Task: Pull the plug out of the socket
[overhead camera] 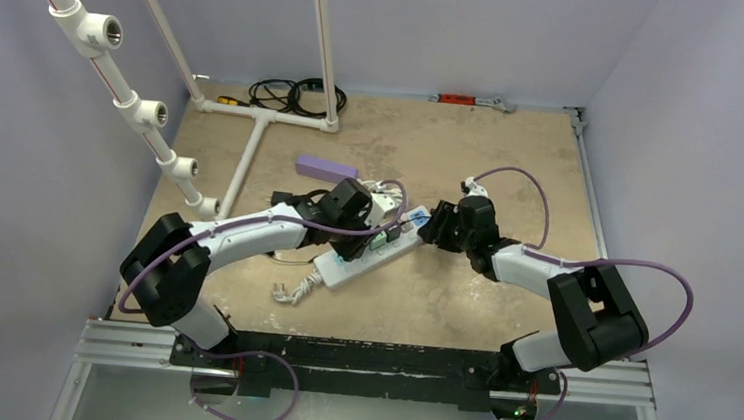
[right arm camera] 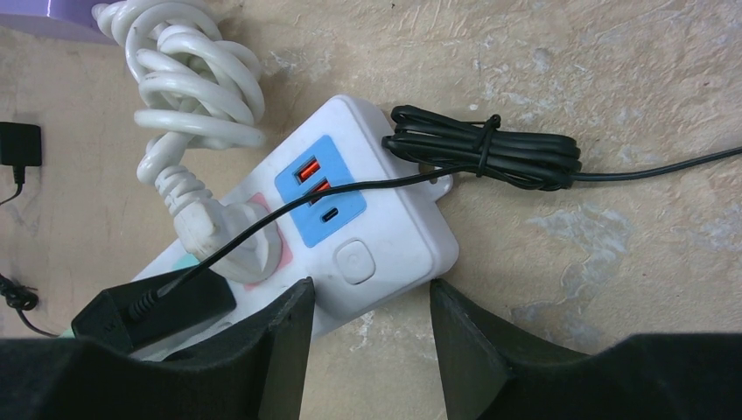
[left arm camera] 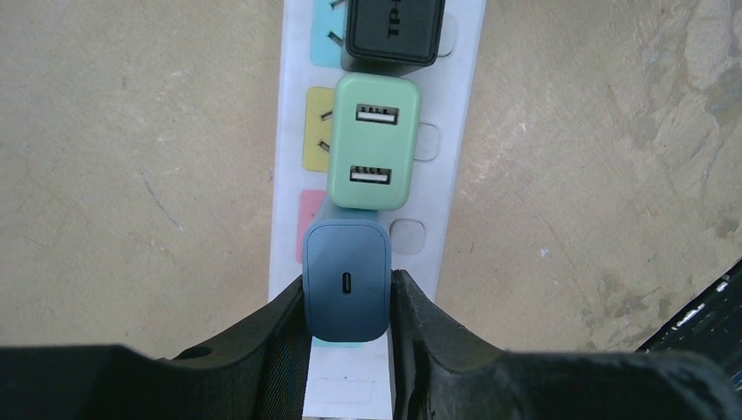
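Note:
The socket (overhead camera: 343,266) is a long white power strip lying slantwise mid-table. In the left wrist view the socket (left arm camera: 461,96) carries a black adapter (left arm camera: 391,31), a mint-green USB adapter (left arm camera: 374,140) and a dark blue-grey plug (left arm camera: 346,280) in a row. My left gripper (left arm camera: 347,293) is shut on the sides of that blue-grey plug, which still sits against the strip. My right gripper (right arm camera: 367,297) straddles the switch end of the socket (right arm camera: 394,236), both fingers touching its edges. The socket's white cord (right arm camera: 197,79) is bundled beside it.
A tied black cable bundle (right arm camera: 486,153) lies against the socket's end. A purple box (overhead camera: 326,168) sits behind the socket. A white pipe frame (overhead camera: 252,150) stands at the back left, with black cables (overhead camera: 287,93) by the wall. A loose white plug (overhead camera: 286,292) lies in front.

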Controlling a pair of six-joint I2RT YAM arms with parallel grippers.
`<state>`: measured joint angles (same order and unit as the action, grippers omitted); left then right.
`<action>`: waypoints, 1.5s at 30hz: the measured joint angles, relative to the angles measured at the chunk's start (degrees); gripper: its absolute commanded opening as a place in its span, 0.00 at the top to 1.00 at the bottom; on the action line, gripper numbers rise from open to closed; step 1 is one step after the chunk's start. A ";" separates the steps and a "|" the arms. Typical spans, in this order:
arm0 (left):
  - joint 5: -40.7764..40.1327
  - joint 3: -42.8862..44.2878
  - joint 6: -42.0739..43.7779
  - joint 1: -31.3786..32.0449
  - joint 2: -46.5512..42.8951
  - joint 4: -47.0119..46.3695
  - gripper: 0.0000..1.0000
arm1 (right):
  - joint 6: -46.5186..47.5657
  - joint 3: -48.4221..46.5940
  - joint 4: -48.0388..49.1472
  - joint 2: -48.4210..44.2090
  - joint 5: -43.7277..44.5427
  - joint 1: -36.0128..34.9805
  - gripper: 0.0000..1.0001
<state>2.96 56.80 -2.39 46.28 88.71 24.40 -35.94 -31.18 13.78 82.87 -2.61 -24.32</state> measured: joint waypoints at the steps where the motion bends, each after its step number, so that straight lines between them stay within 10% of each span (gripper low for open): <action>1: 0.09 0.00 0.00 -0.55 -0.22 0.02 1.00 | -0.02 0.00 0.02 0.00 0.00 0.00 0.46; 27: 4.87 -0.57 -0.15 -6.10 -8.11 -2.75 1.00 | 0.37 -0.57 -0.46 0.15 0.07 0.07 0.46; 45: -24.90 1.55 -3.08 -19.43 -0.17 3.19 1.00 | 0.37 -0.35 -0.46 -0.07 -0.02 0.07 0.46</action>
<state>-21.93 58.35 -5.48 26.85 88.53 27.59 -35.57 -31.53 13.32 82.81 -2.63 -24.25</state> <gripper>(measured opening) 0.318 0.537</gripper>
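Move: The left hand already grips the blue plug, which stands in the pink socket right beneath; the black adapter on the open table, towards which it will be carried, lies about 13 cm ahead, 21 cm to the left and 5 cm lower. The green plug is some 4 cm ahead and 5 cm to the right, the purple block about 22 cm ahead and 10 cm left. From the right hand the blue plug is roughly 18 cm left and 7 cm back. With its fingers still shut on the blue plug, the left hand draws it about 5 cm straight up out of the pink socket, easing a little forward and left, and nearly pauses there while the right hand stays at the strip's far right end. Then it swings quickly left and forward, some 15 cm leftward, towards the black adapter, turning about 35 degrees counter-clockwise and sinking about 4 cm at the end. ##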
